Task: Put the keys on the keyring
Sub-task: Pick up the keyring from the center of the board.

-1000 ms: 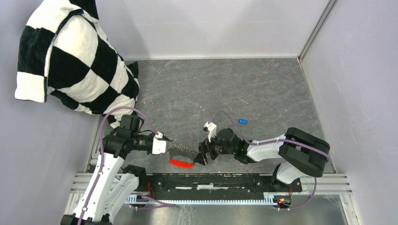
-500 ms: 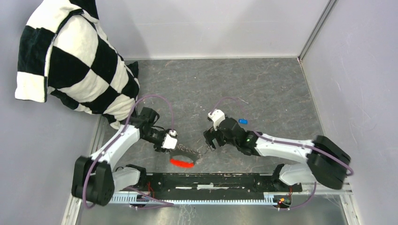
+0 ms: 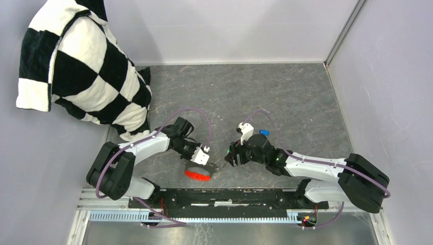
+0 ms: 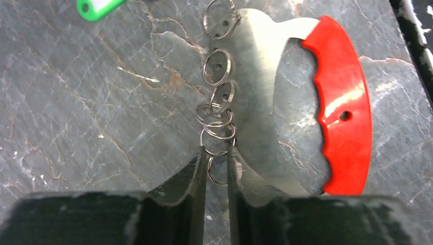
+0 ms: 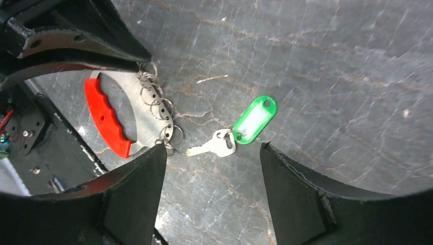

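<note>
The keyring [image 4: 217,109] is a chain of small metal rings joined to a steel blade with a red tag [image 4: 342,102], lying on the grey slab. My left gripper [image 4: 217,153] has its jaws drawn in close on the chain's end ring. In the top view the left gripper [image 3: 200,162] is just above the red tag [image 3: 197,175]. My right gripper [image 5: 213,148] is open wide over the green key [image 5: 254,120], whose metal blade points at the chain [image 5: 159,109]. The blue key [image 3: 264,132] lies behind the right wrist.
A black-and-white checked cushion [image 3: 76,66] leans in the back left corner. Grey walls close the slab on three sides. The black mounting rail [image 3: 230,196] runs along the near edge, close to the red tag. The left gripper's body [image 5: 76,46] fills the right wrist view's top left.
My left arm has swung right and reached to the keyring, its jaws narrowing around an end ring. My right gripper has drawn back from the chain to the green key.
</note>
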Controlling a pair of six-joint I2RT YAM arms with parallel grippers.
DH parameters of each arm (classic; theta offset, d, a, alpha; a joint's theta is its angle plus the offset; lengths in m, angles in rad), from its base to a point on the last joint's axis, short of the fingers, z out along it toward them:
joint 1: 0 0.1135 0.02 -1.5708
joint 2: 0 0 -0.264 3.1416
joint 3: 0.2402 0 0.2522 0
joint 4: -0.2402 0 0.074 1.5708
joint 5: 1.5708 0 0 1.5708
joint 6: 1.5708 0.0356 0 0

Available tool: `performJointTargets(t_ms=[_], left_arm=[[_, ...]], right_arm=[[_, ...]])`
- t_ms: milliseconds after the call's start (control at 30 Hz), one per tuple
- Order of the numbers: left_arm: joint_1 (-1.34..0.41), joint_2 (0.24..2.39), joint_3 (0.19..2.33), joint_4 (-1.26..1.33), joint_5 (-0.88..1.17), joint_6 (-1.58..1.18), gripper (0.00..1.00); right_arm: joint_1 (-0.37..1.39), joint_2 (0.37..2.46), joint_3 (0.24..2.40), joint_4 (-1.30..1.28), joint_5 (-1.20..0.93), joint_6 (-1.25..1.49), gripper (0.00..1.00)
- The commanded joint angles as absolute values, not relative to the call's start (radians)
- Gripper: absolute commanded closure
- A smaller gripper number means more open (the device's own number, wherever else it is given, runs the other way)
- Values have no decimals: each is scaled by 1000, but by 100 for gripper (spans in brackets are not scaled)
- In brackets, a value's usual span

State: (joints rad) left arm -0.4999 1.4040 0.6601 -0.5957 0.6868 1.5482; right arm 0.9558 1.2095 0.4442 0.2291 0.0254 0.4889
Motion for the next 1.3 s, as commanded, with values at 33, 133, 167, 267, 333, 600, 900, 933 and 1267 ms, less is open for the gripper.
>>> performJointTargets(t_ms=[33,133,167,267,333,600,900,933,1267], left_arm=[[-487,1391,601,-468,534,1370,86],[-454,1348,552,-463,486,1350,91],[-450,1330,544,-466,480,1345,92],[-446,1287,528,-488,486,1317,93],[-446,1261,524,-512,506,1319,93],[-447,1165,489,-581,524,1366,93],[-446,1092,471,-610,579,1369,93],[-446,1089,468,-611,575,1377,93],[-446,1074,483,-622,576,1389,93]], right_arm=[[1003,1218,470,288,23,631,27],[1061,1241,488,323,42,619,29],[1081,1263,508,328,44,608,29],[1115,1330,567,305,62,587,31],[1119,1354,585,292,86,590,33],[1116,1447,655,261,95,660,44],[1105,1562,735,206,129,624,51],[1105,1575,753,195,141,607,52],[1079,1638,825,134,176,395,50]])
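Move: One of the keyrings on the front edge of the metal board is right at the left fingertips, about 1 cm below them. The board's red handle is some 6 cm back and 2 cm to the right of that hand, and the key's green tag about 13 cm right and 3 cm ahead. From the right hand, that keyring lies about 13 cm left, 1 cm back and 6 cm lower; the handle is 10 cm left and 7 cm back. Forward about 2 cm first, then left and back some 5 cm, the left hand shuts its fingers on the keyring and tugs the board's edge along, yawing about 15 degrees counter-clockwise. The right hand travels some 8 cm left towards the board, first swinging back and then forward, and sinks about 3 cm late on; its fingers narrow to half open and come close over the board's right end. ##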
